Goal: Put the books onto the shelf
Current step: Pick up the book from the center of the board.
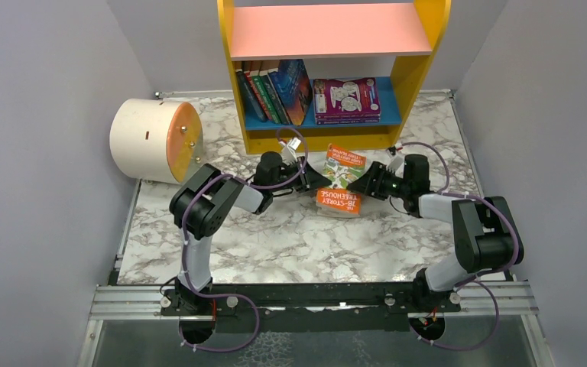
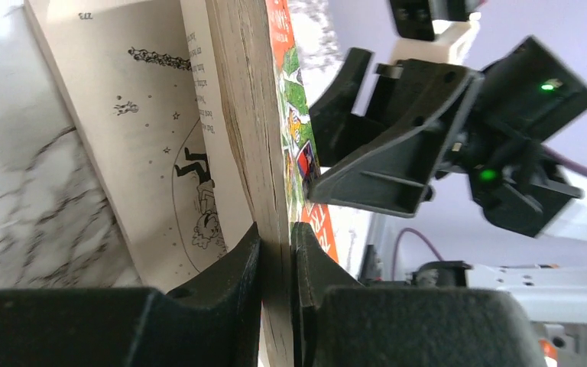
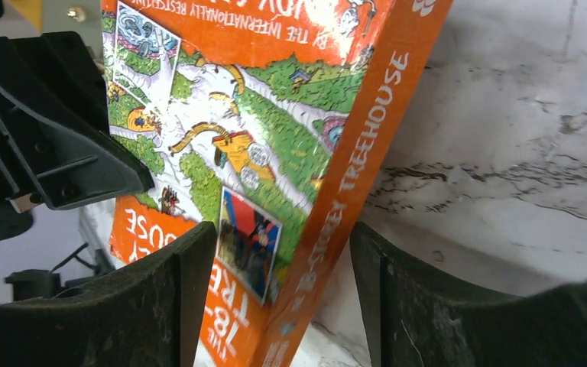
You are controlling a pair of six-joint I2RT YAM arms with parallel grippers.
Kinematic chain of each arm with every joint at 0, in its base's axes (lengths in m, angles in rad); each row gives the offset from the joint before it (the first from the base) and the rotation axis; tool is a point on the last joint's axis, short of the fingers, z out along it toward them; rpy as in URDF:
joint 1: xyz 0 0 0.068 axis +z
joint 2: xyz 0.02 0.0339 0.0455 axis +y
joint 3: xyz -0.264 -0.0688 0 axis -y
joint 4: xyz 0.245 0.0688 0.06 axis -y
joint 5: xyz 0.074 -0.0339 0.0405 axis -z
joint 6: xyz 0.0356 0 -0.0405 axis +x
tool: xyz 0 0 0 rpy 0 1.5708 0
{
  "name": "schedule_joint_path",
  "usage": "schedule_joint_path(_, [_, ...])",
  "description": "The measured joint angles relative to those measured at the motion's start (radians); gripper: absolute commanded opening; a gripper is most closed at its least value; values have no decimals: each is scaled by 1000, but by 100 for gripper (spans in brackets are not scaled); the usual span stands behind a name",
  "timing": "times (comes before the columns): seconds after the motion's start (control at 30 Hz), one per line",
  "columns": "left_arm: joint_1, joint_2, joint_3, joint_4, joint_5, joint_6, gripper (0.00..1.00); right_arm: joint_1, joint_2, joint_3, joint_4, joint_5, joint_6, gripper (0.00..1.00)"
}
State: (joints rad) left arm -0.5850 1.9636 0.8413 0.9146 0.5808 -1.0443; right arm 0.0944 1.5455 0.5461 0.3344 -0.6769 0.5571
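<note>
An orange book, "The 78-Storey Treehouse", is held up over the marble table in front of the shelf, between my two grippers. My left gripper is shut on the book's cover and page block at its fore edge, and a loose inner page splays off to one side. My right gripper stands open astride the book's spine edge, with a gap beside the spine. Several books stand leaning on the blue lower board, and a purple one lies flat beside them.
A cream cylinder with an orange end lies at the table's left, near the left arm's elbow. Grey walls close in both sides. The shelf's yellow base sits just behind the orange book. The pink upper board holds nothing.
</note>
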Motion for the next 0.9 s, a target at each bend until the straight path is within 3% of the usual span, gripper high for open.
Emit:
schedule_joint_path(0.17, [8, 49, -2, 196, 78, -111, 0, -1, 1, -15, 63, -63, 38, 64])
schedule_joint_path(0.4, [23, 56, -8, 243, 150, -152, 0, -17, 4, -40, 135, -142, 80, 64])
schedule_joint_path(0.9, [47, -93, -29, 36, 309, -21, 0, -122, 5, -40, 195, -298, 114, 62])
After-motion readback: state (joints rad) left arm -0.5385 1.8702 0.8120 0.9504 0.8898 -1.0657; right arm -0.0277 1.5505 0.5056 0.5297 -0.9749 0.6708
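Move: The orange-green book is already pinched by its page edge in the left fingers; its middle is about 3 cm right of the left hand and 3 cm lower. From the open right hand straddling its spine, that middle is some 4 cm left, 1 cm ahead and 2 cm higher. On the shelf, about 22 cm ahead of the right hand, the purple books lie 1 cm left and 5 cm up, the leaning blue book 13 cm left and 10 cm up. The book, still pinched by its page edge, is raised and drawn back towards the robot by the left hand, about 4 cm each way, while that wrist turns some 15 degrees clockwise. The right hand rises almost 4 cm alongside, its left-pointing fingers tipping up, and stays wide open around the spine without gripping. ##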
